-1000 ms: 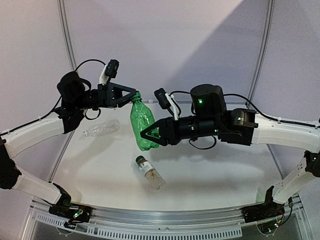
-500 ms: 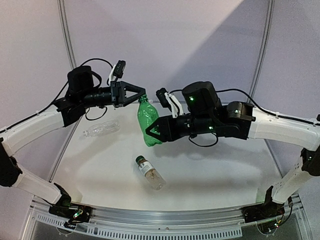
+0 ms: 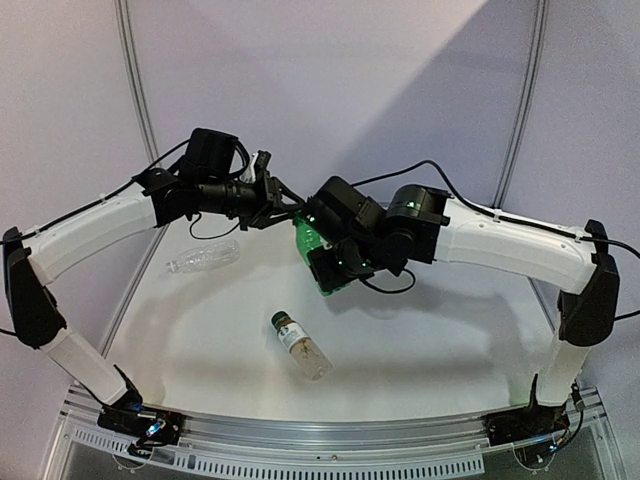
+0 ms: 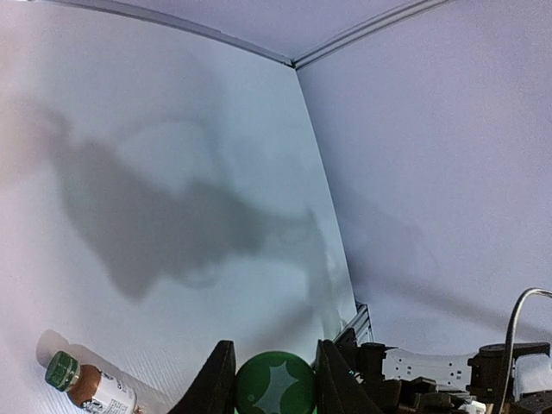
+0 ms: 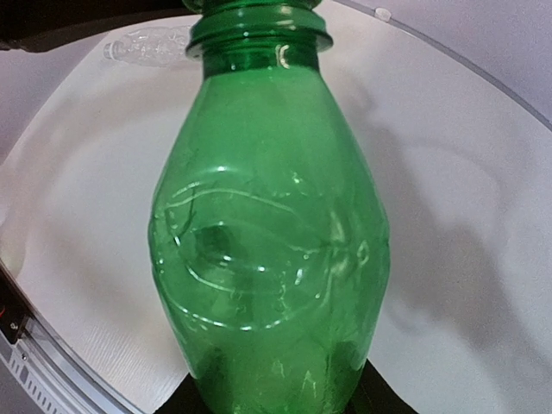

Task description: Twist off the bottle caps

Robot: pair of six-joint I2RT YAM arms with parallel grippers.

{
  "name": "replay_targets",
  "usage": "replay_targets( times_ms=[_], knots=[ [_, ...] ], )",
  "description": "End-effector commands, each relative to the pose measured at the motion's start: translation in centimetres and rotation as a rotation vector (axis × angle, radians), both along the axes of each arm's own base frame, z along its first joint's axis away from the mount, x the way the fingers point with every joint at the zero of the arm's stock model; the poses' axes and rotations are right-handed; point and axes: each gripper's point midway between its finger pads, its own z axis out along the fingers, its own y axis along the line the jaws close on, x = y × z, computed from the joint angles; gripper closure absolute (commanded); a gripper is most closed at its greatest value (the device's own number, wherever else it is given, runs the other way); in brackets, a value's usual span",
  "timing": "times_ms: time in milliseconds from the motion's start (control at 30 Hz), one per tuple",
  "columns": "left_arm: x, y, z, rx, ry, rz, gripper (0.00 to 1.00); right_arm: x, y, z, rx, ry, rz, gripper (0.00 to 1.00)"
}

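Observation:
My right gripper [image 3: 335,268] is shut on the body of the green bottle [image 3: 313,245], holding it in the air above the table. My left gripper [image 3: 288,210] is shut on its dark green cap [image 4: 274,385], which sits tight between the two black fingers [image 4: 216,381]. The right wrist view is filled by the green bottle [image 5: 267,241], with the right gripper [image 5: 276,398] clamping its lower part. A clear ribbed bottle [image 3: 203,257] lies on the table at the left. A labelled bottle [image 3: 300,347] with a dark green cap [image 3: 281,321] lies in the middle.
The white table [image 3: 430,340] has a curved metal rail along its near edge [image 3: 330,432]. Grey walls with vertical metal posts [image 3: 135,90] close off the back. The labelled bottle [image 4: 95,390] shows below my left gripper.
My left gripper has closed on the green bottle's cap. Both arms have swung, and the bottle has shifted right and tilted with them.

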Motion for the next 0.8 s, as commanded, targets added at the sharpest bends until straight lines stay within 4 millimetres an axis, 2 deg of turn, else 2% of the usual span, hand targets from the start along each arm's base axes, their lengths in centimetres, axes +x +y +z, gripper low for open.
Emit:
replay_targets(
  times_ms=[0,133,167,333,367,467,567,700,767],
  knots=[
    [-2.7,0.2,-0.5,0.002,0.042,-0.064,0.81,1.4,-3.1,0.5,-0.011,-0.057,-0.102,1.0],
    [-3.0,0.5,1.1,-0.04,-0.048,-0.079,0.65,-0.1,-3.6,0.8,0.087,-0.024,-0.064,1.0],
    [-3.1,0.7,1.5,-0.047,-0.072,-0.079,0.57,-0.3,-3.7,0.9,0.109,-0.02,-0.057,1.0],
    [-4.1,2.3,3.4,-0.098,-0.199,-0.081,0.04,-1.8,-4.3,1.9,0.201,0.009,-0.026,1.0],
    [-4.3,2.7,3.6,-0.1,-0.22,-0.082,0.01,-2.0,-4.4,2.2,0.218,0.013,-0.02,1.0],
    [-5.0,3.7,4.5,-0.1,-0.286,-0.095,0.01,-2.8,-4.6,2.4,0.26,0.034,-0.002,1.0],
    [-6.0,4.9,5.6,-0.127,-0.376,-0.119,0.01,-4.1,-3.6,2.7,0.349,0.071,0.073,1.0],
    [-7.3,6.1,6.6,-0.161,-0.468,-0.163,0.01,-5.9,-2.6,5.1,0.501,0.081,0.184,1.0],
    [-7.5,6.5,6.6,-0.162,-0.486,-0.176,0.01,-6.4,-2.5,5.4,0.531,0.084,0.204,1.0]
  ],
)
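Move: Between the left fingertips sits the green cap, with the green bottle's middle about 6 cm back, 5 cm right and 5 cm below. From the right hand, which grips the bottle low down, the cap is some 8 cm ahead, 6 cm left and 7 cm up. On the table, about 27 cm below the left hand, lie the labelled bottle, 16 cm back and 1 cm left, and the clear bottle, 11 cm ahead and 28 cm left. Drawing back slightly with the green cap still pinched, the left hand then springs its fingers wide open and retreats back, left and up, about 7 cm back in all, fingers tipping upward some 20 degrees. The right hand keeps its grip on the bottle and carries it away to the right, then back about 5 cm and a little up, its left side rolling up some 20 degrees. ##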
